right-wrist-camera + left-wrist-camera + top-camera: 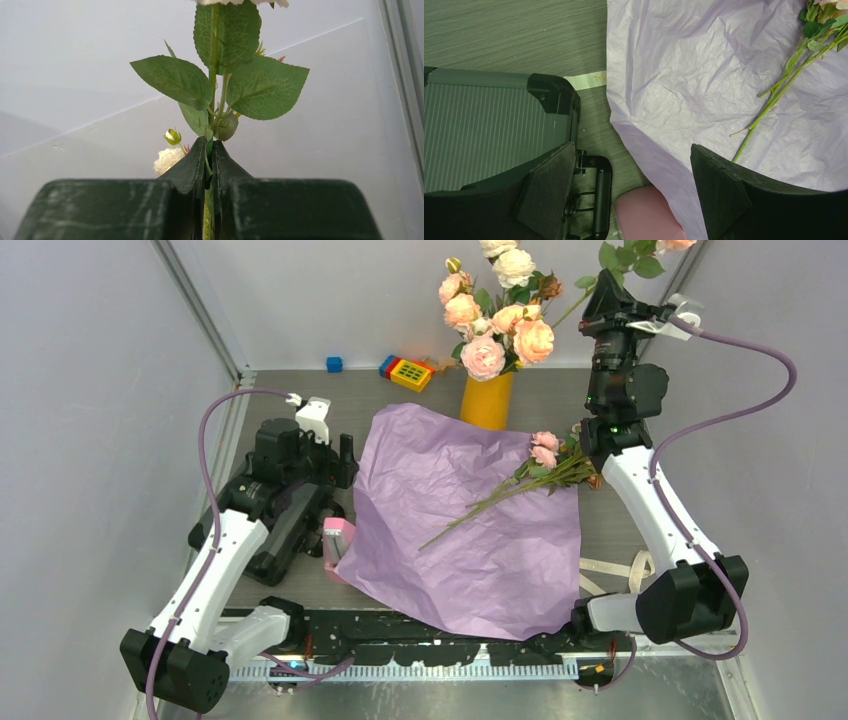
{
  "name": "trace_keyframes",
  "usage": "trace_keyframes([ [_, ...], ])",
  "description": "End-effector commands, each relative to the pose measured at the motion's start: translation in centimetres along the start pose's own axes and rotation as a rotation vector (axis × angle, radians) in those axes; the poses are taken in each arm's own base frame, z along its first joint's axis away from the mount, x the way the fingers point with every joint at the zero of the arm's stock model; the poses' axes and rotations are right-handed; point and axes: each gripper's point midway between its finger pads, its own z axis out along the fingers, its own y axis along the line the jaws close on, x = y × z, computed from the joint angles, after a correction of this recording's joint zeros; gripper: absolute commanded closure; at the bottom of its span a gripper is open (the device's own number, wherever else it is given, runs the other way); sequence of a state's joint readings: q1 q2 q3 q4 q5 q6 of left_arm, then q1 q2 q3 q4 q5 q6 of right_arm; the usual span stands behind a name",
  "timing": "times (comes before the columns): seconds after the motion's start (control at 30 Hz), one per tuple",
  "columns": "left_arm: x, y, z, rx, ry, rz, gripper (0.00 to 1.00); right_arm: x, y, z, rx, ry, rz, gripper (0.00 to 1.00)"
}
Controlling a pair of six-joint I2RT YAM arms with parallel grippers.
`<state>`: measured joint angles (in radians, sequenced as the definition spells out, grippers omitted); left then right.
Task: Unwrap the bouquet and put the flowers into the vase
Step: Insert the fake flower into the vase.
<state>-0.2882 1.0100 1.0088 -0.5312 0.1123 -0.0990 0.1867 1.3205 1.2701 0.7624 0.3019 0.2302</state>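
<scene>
The bouquet's lilac paper [470, 530] [704, 65] lies spread flat on the table. Several small pink flowers [547, 452] rest on its right side, their green stems [774, 95] pointing toward the near left. The yellow-orange vase [487, 400] stands behind the paper and holds big pale pink and cream roses [500, 320]. My right gripper [610, 285] [210, 145] is raised high at the back right, to the right of the vase, shut on one upright leafy flower stem [216, 85]. My left gripper [340, 472] [631, 147] hangs open over the paper's left edge, holding nothing.
A pink object [338, 540] [649, 215] pokes out from under the paper's left edge. Beige ribbon [615, 570] lies at the near right, and a strip [584, 80] by the left edge. A yellow toy block [411, 373] and blue cube [334, 364] sit at the back.
</scene>
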Motion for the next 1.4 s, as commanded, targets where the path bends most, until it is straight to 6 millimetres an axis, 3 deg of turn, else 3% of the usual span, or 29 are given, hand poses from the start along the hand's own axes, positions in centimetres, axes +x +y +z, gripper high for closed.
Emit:
trace_keyframes([
  [0.0, -0.9, 0.0, -0.2, -0.003, -0.041, 0.014, 0.13, -1.0, 1.3, 0.2, -0.031, -0.04, -0.023, 1.0],
  [0.37, -1.0, -0.1, -0.3, 0.001, -0.046, 0.014, 0.12, 3.4, 1.9, -1.9, -0.053, 0.087, -0.027, 1.0],
  [0.63, -1.1, -0.2, -0.3, 0.006, -0.05, 0.013, 0.12, 6.8, 1.2, -4.0, -0.051, 0.2, -0.021, 1.0],
  [1.37, -1.2, -0.5, -0.4, 0.019, -0.053, 0.01, 0.12, 12.9, 0.4, -7.3, -0.058, 0.409, -0.024, 1.0],
])
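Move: The vase's mouth, where the rose stem gripped in the right hand is being taken, lies about 10 cm ahead of that hand, 13 cm to its left and some 30 cm below; the blooms already in the vase stand over the mouth, roughly 14 cm below the hand. The flowers left on the paper have their heads about 6 cm ahead, 9 cm right and 52 cm below. From the idle left hand the mouth is about 22 cm ahead, 28 cm right, nearly level. With its fingers staying shut on the rose's stem just under the leaves, the right hand first slides left towards the vase, then sinks steadily about 14 cm, still easing left and a little forward (some 6 cm and 3 cm in all) to feed the stem down at the vase's mouth beside the flowers already standing there. As it sinks, the upward-pointing wrist tips down by some 20 degrees and turns slightly counter-clockwise, coming nearly level close to the right side of the bunch. ##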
